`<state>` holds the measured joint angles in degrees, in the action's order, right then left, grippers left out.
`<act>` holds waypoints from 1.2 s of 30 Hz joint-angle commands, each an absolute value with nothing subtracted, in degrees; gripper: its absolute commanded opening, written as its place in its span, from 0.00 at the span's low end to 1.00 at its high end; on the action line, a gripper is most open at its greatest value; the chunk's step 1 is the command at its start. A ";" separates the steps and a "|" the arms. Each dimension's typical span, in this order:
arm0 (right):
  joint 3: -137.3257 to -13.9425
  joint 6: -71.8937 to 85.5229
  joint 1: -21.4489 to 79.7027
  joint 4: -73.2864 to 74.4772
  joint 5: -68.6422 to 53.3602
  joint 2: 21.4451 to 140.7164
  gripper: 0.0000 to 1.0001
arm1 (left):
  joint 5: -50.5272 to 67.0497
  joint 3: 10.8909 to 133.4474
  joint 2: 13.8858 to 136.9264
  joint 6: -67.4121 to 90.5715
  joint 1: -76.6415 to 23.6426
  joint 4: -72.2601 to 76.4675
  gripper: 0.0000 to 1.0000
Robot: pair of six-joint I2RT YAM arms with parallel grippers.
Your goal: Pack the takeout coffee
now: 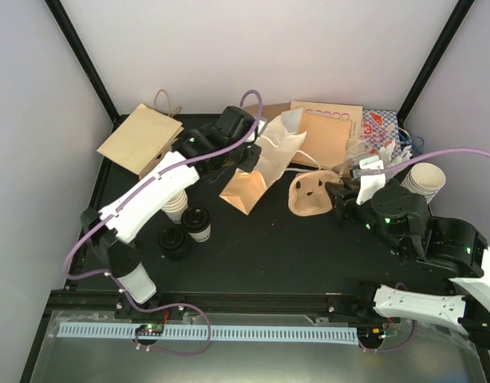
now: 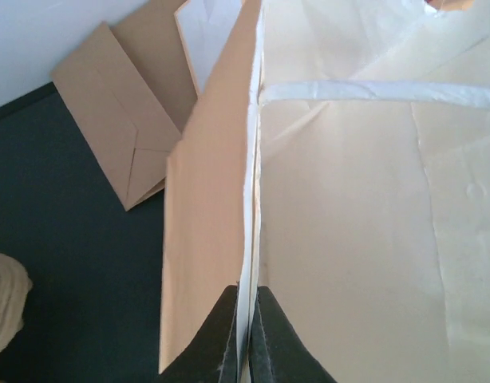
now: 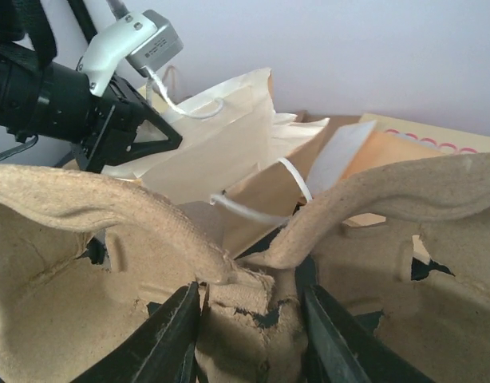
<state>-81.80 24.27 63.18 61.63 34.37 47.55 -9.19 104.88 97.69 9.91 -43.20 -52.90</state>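
Observation:
One small cream cup with a black lid and a stack of black lids (image 1: 199, 224) (image 1: 175, 242) stand on the black table near the left arm, away from both grippers. My left gripper (image 1: 251, 156) is shut on the rim of an open brown paper bag (image 1: 257, 171). In the left wrist view the fingertips (image 2: 229, 335) pinch the bag's edge (image 2: 249, 239), with the pale inside to the right. My right gripper (image 1: 334, 196) is gripping the brown pulp carrier tray (image 1: 311, 195). In the right wrist view its fingers (image 3: 177, 335) clamp the tray's middle rib (image 3: 253, 311), just in front of the bag (image 3: 221, 152).
A stack of lidless cream cups (image 1: 176, 204) stands beside the lidded cup, and more stand at the right (image 1: 425, 180). Flat brown bags lie at the back left (image 1: 141, 140) and back centre (image 1: 325, 132), with a patterned bag (image 1: 382, 132) behind the right gripper.

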 commanded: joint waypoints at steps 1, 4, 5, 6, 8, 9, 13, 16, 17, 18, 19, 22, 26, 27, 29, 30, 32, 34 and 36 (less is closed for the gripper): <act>-80.83 21.75 62.95 56.64 28.81 47.07 0.37 | -7.93 100.70 91.35 2.18 -43.07 -54.11 0.02; -80.11 20.76 62.92 54.70 25.25 47.19 0.36 | -7.44 94.79 87.22 0.08 -43.13 -51.46 0.02; -79.88 20.50 62.93 54.37 23.85 47.32 0.36 | -7.10 92.79 85.94 -0.45 -43.20 -50.42 0.01; -79.69 20.40 62.89 53.85 22.49 47.55 0.36 | -6.70 91.00 84.58 -0.90 -43.30 -49.62 0.02; -79.46 20.47 62.92 52.96 19.52 47.99 0.36 | -5.51 87.75 82.12 -1.66 -43.72 -48.02 0.02; -79.43 20.55 62.93 52.54 18.21 48.25 0.36 | -4.86 86.31 81.13 -1.93 -43.89 -47.32 0.02; -79.91 22.58 62.92 51.39 15.14 49.28 0.34 | -2.86 82.16 78.62 -2.16 -44.92 -45.70 0.02; -79.61 23.06 62.91 48.57 10.38 49.31 0.34 | -2.08 79.74 77.24 -1.62 -45.30 -44.98 0.02; -79.33 23.11 62.90 47.59 9.11 49.36 0.34 | -1.68 79.24 76.81 -1.54 -45.43 -44.81 0.02; -78.95 23.04 62.93 46.46 7.76 49.35 0.34 | -1.17 78.77 76.37 -1.39 -45.52 -44.42 0.02; -78.43 23.07 62.91 45.32 6.73 49.31 0.34 | -0.83 78.41 75.96 -1.17 -45.53 -44.04 0.02; -77.05 22.98 62.79 41.36 4.41 48.93 0.34 | 0.31 78.28 74.93 -0.97 -45.67 -43.68 0.02; -75.25 22.68 62.82 35.85 2.54 48.37 0.34 | 1.74 77.93 73.76 -1.42 -45.79 -42.55 0.01; -74.60 22.68 62.82 34.29 1.88 48.30 0.34 | 1.91 77.76 73.74 -1.61 -45.79 -42.43 0.02; -72.33 22.64 62.83 30.29 0.07 47.66 0.34 | 1.62 77.82 72.91 -1.50 -45.80 -42.24 0.02; -70.78 22.89 62.81 27.54 -0.49 47.11 0.34 | 1.58 77.93 71.98 -1.50 -45.79 -42.15 0.02; -67.58 23.40 62.82 22.04 -0.87 46.09 0.34 | 1.53 78.12 71.03 -1.65 -45.79 -41.91 0.02; -65.32 23.37 62.80 18.98 -1.36 45.68 0.34 | 1.76 78.18 70.30 -2.04 -45.79 -41.55 0.02; -63.98 23.07 62.68 16.58 -2.57 45.34 0.34 | 2.14 78.08 69.32 -2.34 -45.79 -41.06 0.02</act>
<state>-66.39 23.00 63.07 27.11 0.60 46.39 0.40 77.41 72.12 -0.91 -45.52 -44.14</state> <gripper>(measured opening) 0.338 0.017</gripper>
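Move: The left hand pinches the bag's rim. The bag's open mouth centres about 4 cm ahead of that hand, 8 cm to its right and roughly level with it; the carrier, in the right hand, is some 12 cm back, 16 cm right and 7 cm higher. From the right hand, the mouth lies about 18 cm ahead, 11 cm left and 8 cm below. The lidded cup stands 14 cm back and 16 cm left of the left hand, 24 cm below. Leftward and somewhat back, the right hand sweeps the carrier about 12 cm towards the bag's mouth, swinging it some 30 degrees counter-clockwise, rolling its left side up and keeping its grip. Meanwhile the left hand, still pinching the rim, draws the bag back about 10 cm and slightly left, dipping and rising again, with a modest clockwise turn. ##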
